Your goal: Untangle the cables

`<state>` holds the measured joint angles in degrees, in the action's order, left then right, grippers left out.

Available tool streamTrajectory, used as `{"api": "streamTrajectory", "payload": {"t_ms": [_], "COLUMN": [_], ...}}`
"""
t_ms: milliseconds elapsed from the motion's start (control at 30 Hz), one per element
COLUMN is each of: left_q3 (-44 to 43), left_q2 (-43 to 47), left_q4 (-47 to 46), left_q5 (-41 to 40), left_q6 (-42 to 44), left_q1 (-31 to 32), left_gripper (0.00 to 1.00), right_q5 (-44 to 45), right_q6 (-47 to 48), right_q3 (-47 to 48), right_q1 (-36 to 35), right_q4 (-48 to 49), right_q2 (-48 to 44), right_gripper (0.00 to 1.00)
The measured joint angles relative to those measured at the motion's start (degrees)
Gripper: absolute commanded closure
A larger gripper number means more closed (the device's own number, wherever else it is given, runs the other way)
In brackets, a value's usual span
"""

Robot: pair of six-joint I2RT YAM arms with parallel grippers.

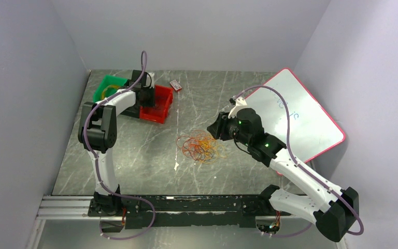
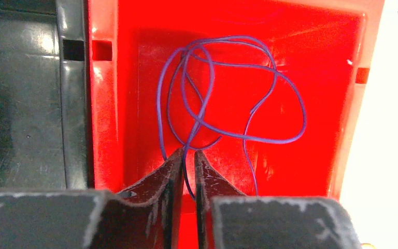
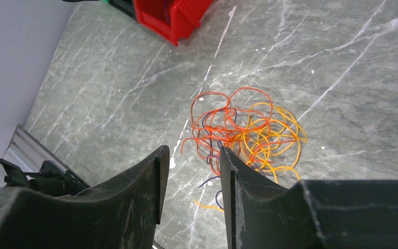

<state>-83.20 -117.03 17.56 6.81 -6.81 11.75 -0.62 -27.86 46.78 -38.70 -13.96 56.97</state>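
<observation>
The cables lie as a tangled pile (image 1: pixel 202 146) of orange, yellow, red and dark loops in the middle of the table; in the right wrist view the pile (image 3: pixel 249 129) sits just beyond my right fingers. My right gripper (image 1: pixel 218 126) (image 3: pixel 194 150) hovers at the pile's right edge, open, nothing between its fingers. My left gripper (image 1: pixel 146 96) (image 2: pixel 188 152) is down inside the red bin (image 1: pixel 158 111) (image 2: pixel 103 104). Its jaws stand a narrow slit apart, and a strand of a purple cable (image 2: pixel 259 139) runs loosely through the slit. The rest of that cable lies looped on the bin floor.
A green bin (image 1: pixel 106 85) holding yellow loops stands at the back left, with a black bin (image 2: pixel 26 104) beside the red one. A small red-and-white item (image 1: pixel 175 85) lies just right of the red bin. A red-edged whiteboard (image 1: pixel 295 114) leans at the right. A metal rail (image 1: pixel 186 205) runs along the near edge.
</observation>
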Motion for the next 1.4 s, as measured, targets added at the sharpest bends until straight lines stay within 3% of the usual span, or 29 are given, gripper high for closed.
{"api": "streamTrajectory", "payload": {"t_ms": [333, 933, 1233, 1300, 1400], "left_q3": [-0.4, -1.5, 8.0, 10.7, 15.5], "left_q2": [1.2, 11.8, 29.4, 33.4, 38.4], "left_q4": [0.9, 2.6, 1.7, 1.7, 1.6], "left_q5": [-0.5, -2.3, -2.3, -2.3, -2.3], "left_q6": [-0.1, -0.2, -1.7, -2.2, -3.3], "left_q1": [0.1, 0.2, 0.7, 1.2, 1.6], "left_gripper": [0.56, 0.55, 0.55, 0.45, 0.44], "right_q5": [0.0, -0.5, -1.1, -1.1, -1.2], "right_q6": [-0.2, -0.4, -0.4, -0.4, -0.4], "right_q3": [0.0, 0.0, 0.0, 0.0, 0.0], "right_q1": [0.0, 0.0, 0.0, 0.0, 0.0], "right_q4": [-0.2, -0.1, -0.1, -0.2, -0.6], "right_q2": [-0.4, -0.2, 1.9, 2.6, 3.8], "right_gripper": [0.55, 0.55, 0.55, 0.55, 0.55]}}
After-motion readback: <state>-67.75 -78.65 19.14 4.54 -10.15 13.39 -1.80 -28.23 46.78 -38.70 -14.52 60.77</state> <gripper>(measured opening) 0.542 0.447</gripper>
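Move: The left hand is low inside the red bin with the purple cable still between its fingertips; the bin's middle lies about 2 cm ahead, 2 cm right and 1 cm below. Next to it, the black bin is some 9 cm left and 3 cm ahead; the small box is roughly 8 cm ahead and 13 cm right, 3 cm down. From the right hand, the orange-yellow tangle lies about 7 cm left, 2 cm ahead and 20 cm below. The left fingers open and let go of the purple cable inside the red bin, then the hand climbs out empty, rising about 18 cm and towards the end also drawing back some 8 cm, its fingertips tipping up and outward by about 20 degrees. The right hand, fingers staying half open, waits above the tangle and at the very end starts to sink towards it, about 2 cm. ##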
